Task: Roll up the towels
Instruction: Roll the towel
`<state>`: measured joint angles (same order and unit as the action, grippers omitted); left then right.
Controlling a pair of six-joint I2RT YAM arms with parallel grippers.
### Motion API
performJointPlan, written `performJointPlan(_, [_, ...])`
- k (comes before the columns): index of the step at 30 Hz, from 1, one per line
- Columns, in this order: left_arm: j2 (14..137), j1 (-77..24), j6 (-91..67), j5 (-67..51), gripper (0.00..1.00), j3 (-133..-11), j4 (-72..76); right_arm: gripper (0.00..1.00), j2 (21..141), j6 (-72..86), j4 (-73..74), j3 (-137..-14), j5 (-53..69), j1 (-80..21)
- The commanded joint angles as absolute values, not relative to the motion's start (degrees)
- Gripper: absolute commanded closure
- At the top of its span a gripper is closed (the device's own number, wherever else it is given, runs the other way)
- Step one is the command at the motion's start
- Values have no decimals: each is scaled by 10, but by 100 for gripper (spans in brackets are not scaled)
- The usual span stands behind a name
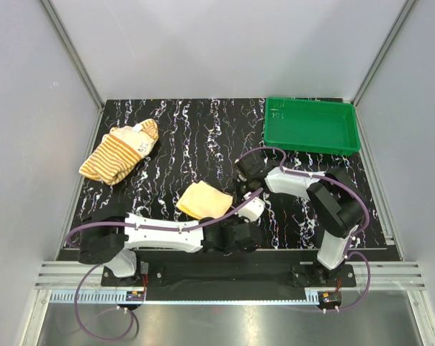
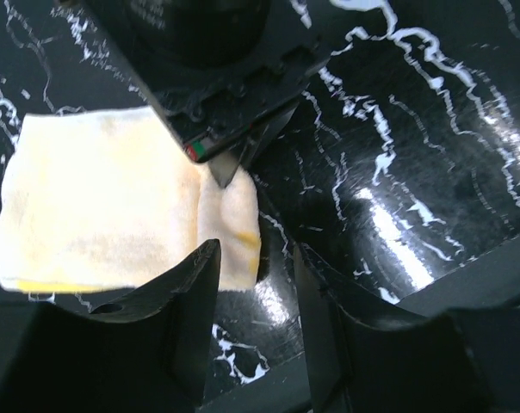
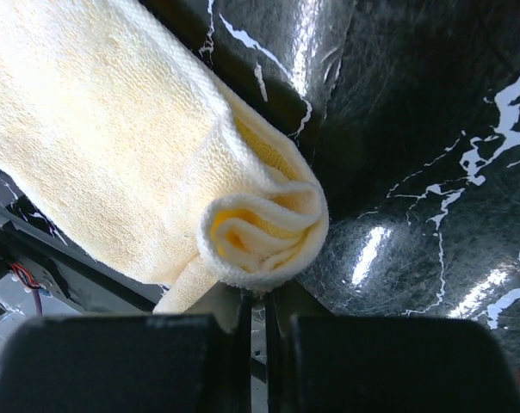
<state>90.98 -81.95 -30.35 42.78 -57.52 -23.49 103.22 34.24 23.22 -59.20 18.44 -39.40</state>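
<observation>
The plain yellow towel lies near the front middle of the black marbled table. Its right end is curled into a small roll. My right gripper is shut on that rolled end, and its fingertips show pressing down on the towel in the left wrist view. My left gripper is open just in front of the towel's right edge, with nothing between its fingers. The striped towel lies crumpled at the back left, away from both grippers.
A green plastic tray stands at the back right corner. Grey walls close in the table on the left, right and back. The two arms cross the front middle of the table, close to each other.
</observation>
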Motion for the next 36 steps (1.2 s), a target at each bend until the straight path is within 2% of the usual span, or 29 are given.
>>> performJointPlan(1, [907,-818,-266,412,56,-555,-158,100,1016,322,271,-585,159,-396])
performJointPlan(23, [950,-770,-318,329,55,-509,-148,100,1012,310,303,-595,157,-386])
performJointPlan(29, [933,-780,-324,352,56,-511,-167,100,1014,309,304,-600,161,-383])
performJointPlan(36, [914,-801,-323,408,56,-576,-221,100,1022,313,299,-594,168,-383])
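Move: The near end of the yellow towel's rolled edge lies about 3 cm ahead of the left hand, 2 cm to its left and some 7 cm below. The towel's flat part centres about 5 cm ahead, 10 cm to the left and 8 cm below. The right hand already grips the roll farther out; from this hand the roll's near end is roughly 5 cm back and 3 cm left, at about the same height. The right fingers keep the towel roll pinched while that hand eases about 1.5 cm right and back, close over the table. The left hand, fingers staying about half open, sinks some 6 cm towards the roll's near end, shifting slightly left and tipping down a little, then rises about a centimetre. Its contact with the towel can't be made out. ##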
